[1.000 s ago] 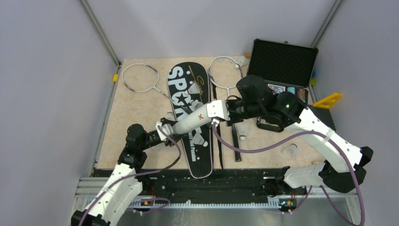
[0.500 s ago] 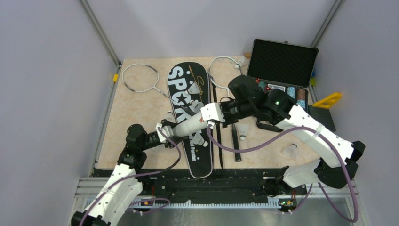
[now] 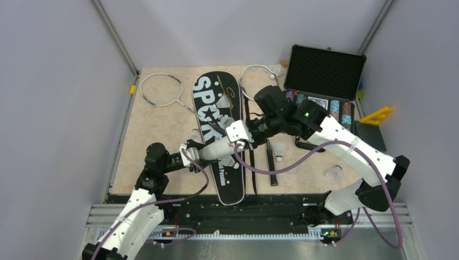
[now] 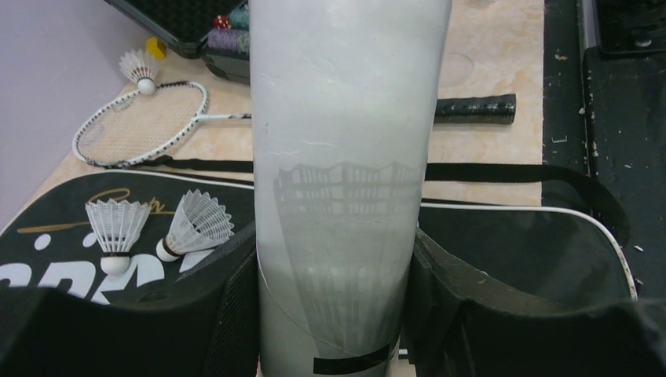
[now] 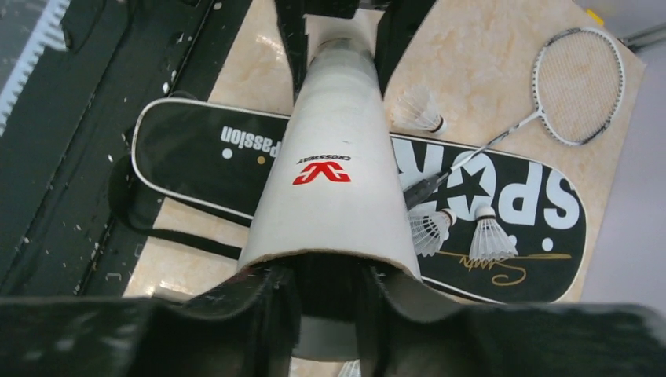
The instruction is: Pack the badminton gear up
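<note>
My left gripper [image 3: 192, 153] is shut on the lower end of the white tube [image 3: 216, 145], holding it slanted over the black "SPORT" bag [image 3: 208, 89]. In the left wrist view both fingers [image 4: 228, 314] press the tube [image 4: 345, 157], and feather shadows show through its wall. My right gripper [image 3: 238, 138] is at the tube's open upper end. In the right wrist view its fingers [image 5: 275, 306] reach into the tube's mouth [image 5: 334, 188], tips hidden. Two rackets [image 3: 161, 90] [image 3: 258, 81] lie at the back. Loose shuttlecocks [image 3: 279, 151] [image 3: 196, 133] [image 3: 276, 70] lie on the table.
The open black case of poker chips [image 3: 325, 70] stands at the back right, just behind my right arm. A yellow triangle [image 3: 377, 115] lies on a dark mat at the right edge. A small white object [image 3: 334, 173] lies at the front right. Grey walls close in the table.
My right arm has swung left, bringing its gripper up to and into the tube's open end. The left gripper has kept hold of the tube, which now lies a little flatter.
</note>
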You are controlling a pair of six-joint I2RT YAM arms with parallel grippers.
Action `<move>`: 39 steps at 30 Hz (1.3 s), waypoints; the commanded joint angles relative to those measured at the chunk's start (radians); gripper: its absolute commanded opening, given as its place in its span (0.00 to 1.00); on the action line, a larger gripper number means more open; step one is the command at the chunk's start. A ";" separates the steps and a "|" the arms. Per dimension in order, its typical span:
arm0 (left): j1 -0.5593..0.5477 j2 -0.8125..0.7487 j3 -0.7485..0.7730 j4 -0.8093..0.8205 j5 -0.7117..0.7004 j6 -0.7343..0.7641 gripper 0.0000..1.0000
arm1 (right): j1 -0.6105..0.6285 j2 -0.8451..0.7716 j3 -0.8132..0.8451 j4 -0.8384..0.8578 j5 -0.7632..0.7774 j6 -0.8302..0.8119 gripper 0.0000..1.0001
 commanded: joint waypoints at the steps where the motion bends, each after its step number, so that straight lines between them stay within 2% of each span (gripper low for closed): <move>1: -0.004 -0.024 0.028 0.086 -0.008 -0.007 0.34 | 0.009 0.022 0.065 0.057 -0.038 0.046 0.38; 6: -0.004 -0.035 0.028 0.066 -0.074 0.006 0.33 | 0.009 -0.089 0.069 0.167 0.184 0.175 0.54; 10: -0.004 -0.035 0.030 0.079 -0.130 -0.013 0.33 | 0.010 -0.233 -0.018 0.312 0.321 0.237 0.69; 13: -0.004 -0.043 0.026 0.121 -0.227 -0.061 0.32 | 0.009 -0.330 -0.092 0.453 0.435 0.325 0.78; 15: -0.004 -0.053 0.016 0.176 -0.339 -0.108 0.32 | 0.010 -0.379 -0.145 0.573 0.536 0.426 0.83; 17: -0.004 -0.067 -0.004 0.259 -0.484 -0.168 0.33 | 0.010 -0.408 -0.185 0.689 0.689 0.595 0.88; 18: -0.004 -0.076 -0.014 0.302 -0.605 -0.217 0.32 | 0.009 -0.418 -0.202 0.726 0.774 0.703 0.90; 19: -0.004 -0.085 -0.022 0.333 -0.664 -0.234 0.32 | 0.010 -0.421 -0.218 0.740 0.859 0.795 0.91; 20: -0.004 -0.092 -0.025 0.356 -0.782 -0.266 0.32 | 0.010 -0.423 -0.237 0.732 0.893 0.865 0.93; 23: -0.004 -0.112 -0.030 0.382 -1.015 -0.324 0.32 | 0.010 -0.403 -0.329 0.713 0.787 0.905 0.96; 27: -0.004 -0.130 -0.033 0.388 -1.185 -0.371 0.32 | 0.010 -0.308 -0.452 0.720 0.551 0.870 0.97; 32: -0.004 -0.144 -0.042 0.393 -1.172 -0.389 0.32 | 0.011 -0.134 -0.532 0.757 0.350 0.838 0.96; 39: -0.004 -0.134 -0.044 0.397 -1.145 -0.420 0.32 | 0.027 0.158 -0.513 0.758 0.320 0.814 0.91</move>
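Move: My right fingers are at the mouth of the tube, whose middle is about 11 cm left and 8 cm lower, level front to back. The next shuttlecock lies on the bag some 6 cm ahead, 6 cm left and 26 cm below; the black racket grip is about 14 cm beyond it, another shuttlecock about 21 cm beyond it. From my left hand, gripping the tube, that next shuttlecock is 4 cm ahead, 14 cm right, 16 cm down; a loose one sits 17 cm ahead, 4 cm left. I open my right fingers wide and draw them out of the tube mouth, up about 16 cm and off to the right, then swing forward and plunge some 30 cm, coming back left, towards the shuttlecock on the lower bag, the wrist turning clockwise to point forward-left and down. My left hand keeps its grip and carries the tube left, forward and up, swinging it about 60 degrees counter-clockwise. ##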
